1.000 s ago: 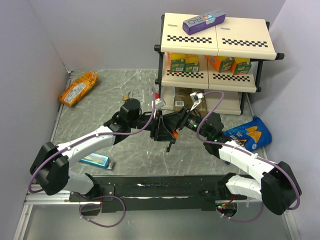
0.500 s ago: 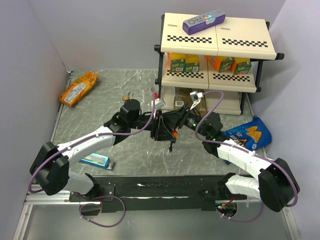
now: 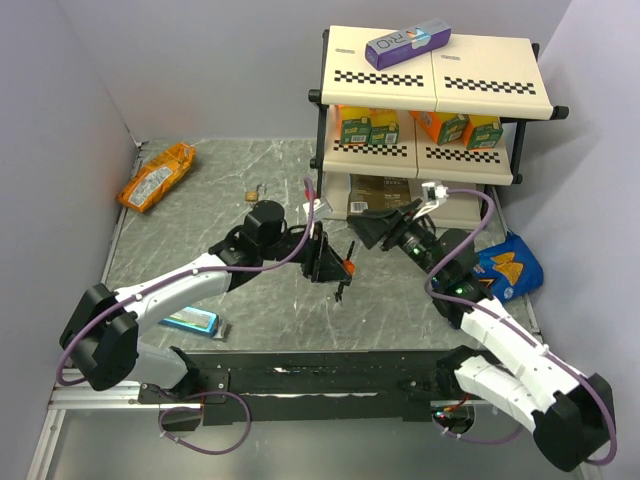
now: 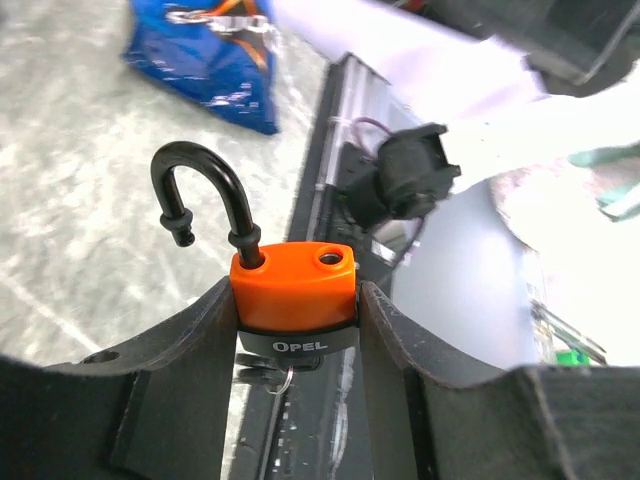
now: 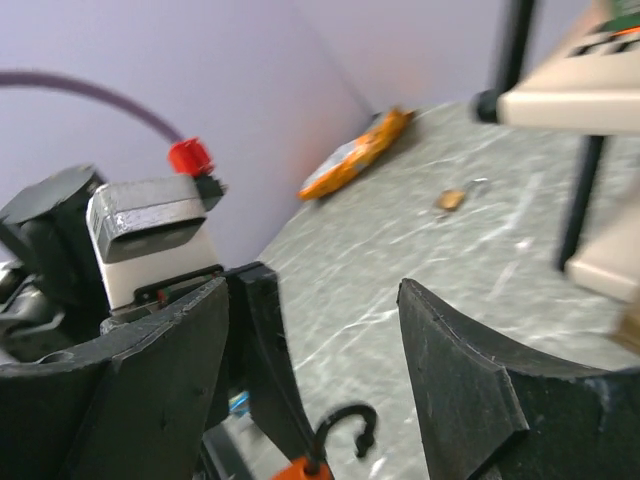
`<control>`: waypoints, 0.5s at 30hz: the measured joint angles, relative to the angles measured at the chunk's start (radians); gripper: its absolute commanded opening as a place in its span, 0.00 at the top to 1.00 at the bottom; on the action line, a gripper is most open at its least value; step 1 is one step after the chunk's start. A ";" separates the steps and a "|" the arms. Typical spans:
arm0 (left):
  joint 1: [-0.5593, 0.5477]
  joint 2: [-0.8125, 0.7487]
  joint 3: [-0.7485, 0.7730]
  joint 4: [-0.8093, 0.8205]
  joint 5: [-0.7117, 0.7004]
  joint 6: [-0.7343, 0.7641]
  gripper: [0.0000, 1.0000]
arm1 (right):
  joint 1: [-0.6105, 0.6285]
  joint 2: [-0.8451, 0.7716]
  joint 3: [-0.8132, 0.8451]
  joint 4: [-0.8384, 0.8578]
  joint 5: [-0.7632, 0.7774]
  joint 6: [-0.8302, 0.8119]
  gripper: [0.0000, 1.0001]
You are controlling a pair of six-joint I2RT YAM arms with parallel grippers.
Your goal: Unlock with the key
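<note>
My left gripper is shut on the orange-red padlock, squeezing its body between both fingers. The black shackle stands swung out, its free end clear of the hole in the body. The key, with black heads on a thin ring, hangs from the padlock's underside. In the top view the padlock is held above the table's middle, with the key dangling below it. My right gripper is open, empty and off to the right of it. The right wrist view shows its jaws wide, with the shackle low between them.
A three-tier shelf rack with juice cartons stands at the back right, a purple box on top. A blue chip bag lies right, an orange snack bag back left, a brass padlock behind, a blue packet near left.
My right gripper has let go, opened wider and drawn back to the right, away from the padlock. The left gripper keeps holding the padlock in place.
</note>
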 measured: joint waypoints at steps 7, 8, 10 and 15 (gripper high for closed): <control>0.064 0.009 0.046 -0.178 -0.198 0.053 0.99 | -0.036 -0.096 0.000 -0.153 0.108 -0.051 0.25; 0.086 0.018 0.060 -0.201 -0.233 0.062 0.99 | -0.037 -0.109 0.000 -0.173 0.121 -0.060 0.25; 0.133 0.060 0.126 -0.287 -0.324 0.086 0.99 | -0.039 -0.132 0.000 -0.203 0.143 -0.074 0.25; 0.240 0.178 0.227 -0.426 -0.495 0.135 0.99 | -0.039 -0.176 0.000 -0.253 0.176 -0.103 0.25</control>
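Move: The left hand already grips the orange padlock, its shackle open and the black key hanging beneath. The brass padlock lies on the table about 41 cm ahead, 25 cm to the left and 21 cm below this hand. The orange snack bag is some 29 cm left of the brass padlock and 8 cm farther out; the brown bag is about 37 cm right of it and 8 cm nearer. From the right hand the brass padlock is roughly 33 cm ahead, 29 cm left, 29 cm down. Forward, with leftward and downward travel mixed in, the left hand gathers speed and carries the gripped orange padlock about 16 cm out towards the brass padlock, dropping some 7 cm, while the wrist swings counter-clockwise and its fingers tip downward. The right hand, still open and empty, eases about 5 cm right, turning slightly clockwise. ##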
